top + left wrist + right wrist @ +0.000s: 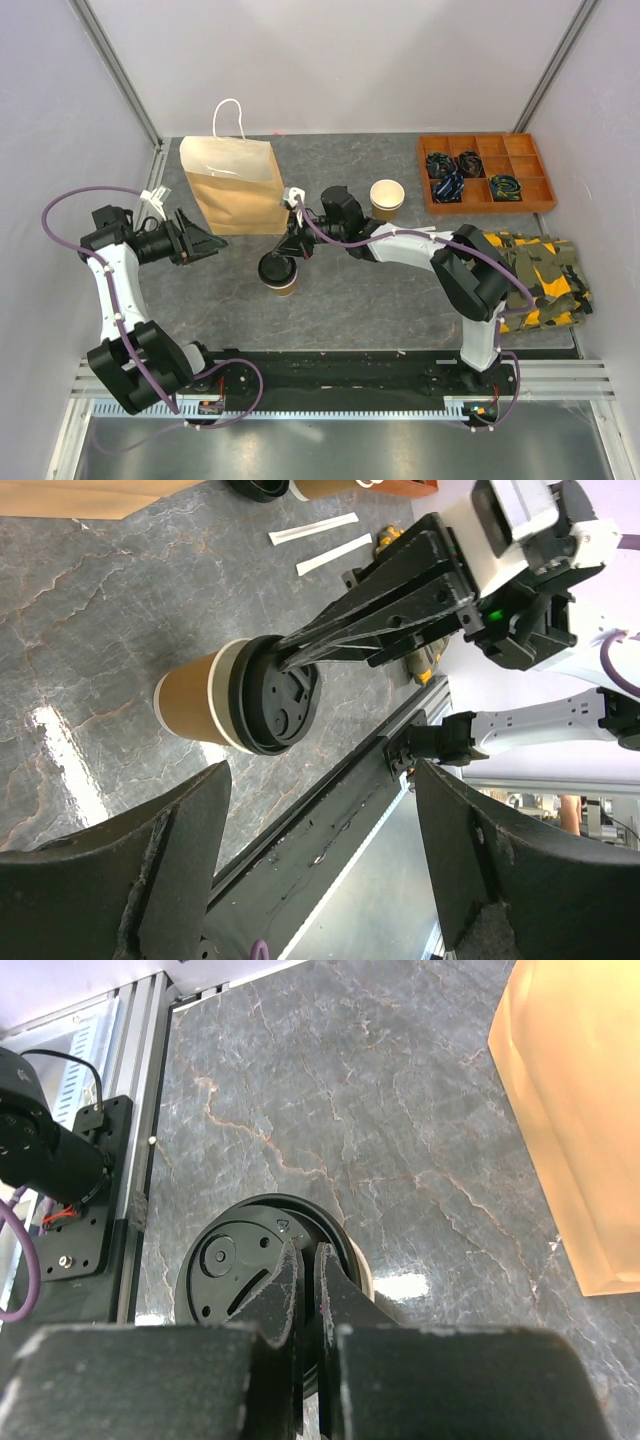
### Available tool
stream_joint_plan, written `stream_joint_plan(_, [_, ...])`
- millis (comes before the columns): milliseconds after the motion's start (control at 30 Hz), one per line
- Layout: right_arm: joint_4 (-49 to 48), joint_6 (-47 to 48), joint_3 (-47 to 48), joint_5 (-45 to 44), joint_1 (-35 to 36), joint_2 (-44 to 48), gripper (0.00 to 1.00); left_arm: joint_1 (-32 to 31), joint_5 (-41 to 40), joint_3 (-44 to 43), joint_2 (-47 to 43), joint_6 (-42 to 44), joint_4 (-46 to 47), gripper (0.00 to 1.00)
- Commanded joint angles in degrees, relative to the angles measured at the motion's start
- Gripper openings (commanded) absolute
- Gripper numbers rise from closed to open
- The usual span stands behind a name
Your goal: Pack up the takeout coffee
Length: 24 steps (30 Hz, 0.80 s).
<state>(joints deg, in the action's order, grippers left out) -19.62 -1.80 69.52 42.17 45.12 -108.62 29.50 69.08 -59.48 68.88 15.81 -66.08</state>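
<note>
A tan paper cup [284,284] with a black lid [274,269] stands mid-table, in front of the paper bag. My right gripper [298,247] is shut, and its fingertips pinch that lid [225,1260] by its far rim. The left wrist view shows the same cup [190,700], its lid [275,695] and the right gripper [297,653] touching the lid. My left gripper [207,243] hangs open to the left of the cup, apart from it, with nothing between its fingers [180,870]. A second cup [387,197], open and white inside, stands further back right.
The tall tan paper bag [232,178] with white handles stands at the back left, close behind the lidded cup. An orange compartment tray [487,172] sits back right, and a camouflage cloth [535,275] lies at the right edge. Two white strips [312,528] lie on the table.
</note>
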Motion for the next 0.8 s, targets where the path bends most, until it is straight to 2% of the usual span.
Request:
stream_joint_plan(0, [-4.3, -2.0, 1.9, 1.2, -0.3, -2.1, 0.00, -0.1, 0.2, 0.2, 0.2, 0.6, 0.9, 0.80])
stream_joint_plan(400, [-2.9, -0.2, 1.0, 1.3, -1.0, -2.2, 0.02, -0.1, -0.3, 0.3, 0.5, 0.2, 1.2, 0.81])
stream_joint_plan(433, [-2.8, -0.1, 1.1, 1.7, -1.0, -2.1, 0.19, -0.1, -0.2, 0.5, 0.4, 0.3, 1.2, 0.81])
stream_joint_plan(533, [-2.9, -1.0, 1.5, 1.9, -0.9, -1.9, 0.49, -0.1, 0.6, 0.9, 0.5, 0.7, 1.3, 0.82])
stream_joint_plan(600, [-3.7, -2.2, 1.9, 1.8, -0.8, -1.2, 0.57, -0.1, 1.7, 0.7, 0.7, 1.0, 1.3, 0.82])
stream_joint_plan(667, [-3.7, -2.9, 2.4, 1.9, -0.9, -0.6, 0.59, -0.1, 3.1, 0.6, 1.3, 1.2, 1.0, 0.82])
stream_joint_plan(767, [-3.0, -4.8, 2.9, 2.4, -0.9, 1.4, 0.63, -0.1, 4.2, 1.1, 2.4, 1.8, 0.1, 0.76])
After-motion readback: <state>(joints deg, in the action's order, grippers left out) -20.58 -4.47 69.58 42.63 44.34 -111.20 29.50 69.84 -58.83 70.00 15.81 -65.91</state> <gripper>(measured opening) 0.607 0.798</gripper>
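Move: Just behind the right hand's shut fingertips, which are already on its far part, the coffee cup's black lid has its middle about 3 cm back, 1 cm left and 2 cm lower. From that hand the paper bag stands roughly 14 cm ahead and 9 cm left, its middle about level in height; the paper cups are some 13 cm ahead, 23 cm right and 5 cm lower. For the left hand, the lid lies about 11 cm right, 1 cm back and 8 cm below. Pressing down with shut fingertips on the far part of the lid, the right hand sinks about 2 cm towards the cup and stops there, easing barely forward. Holding that height, it then spreads its fingers from shut to a little over half open, so that one tip is over the lid and the other beyond its far rim. ##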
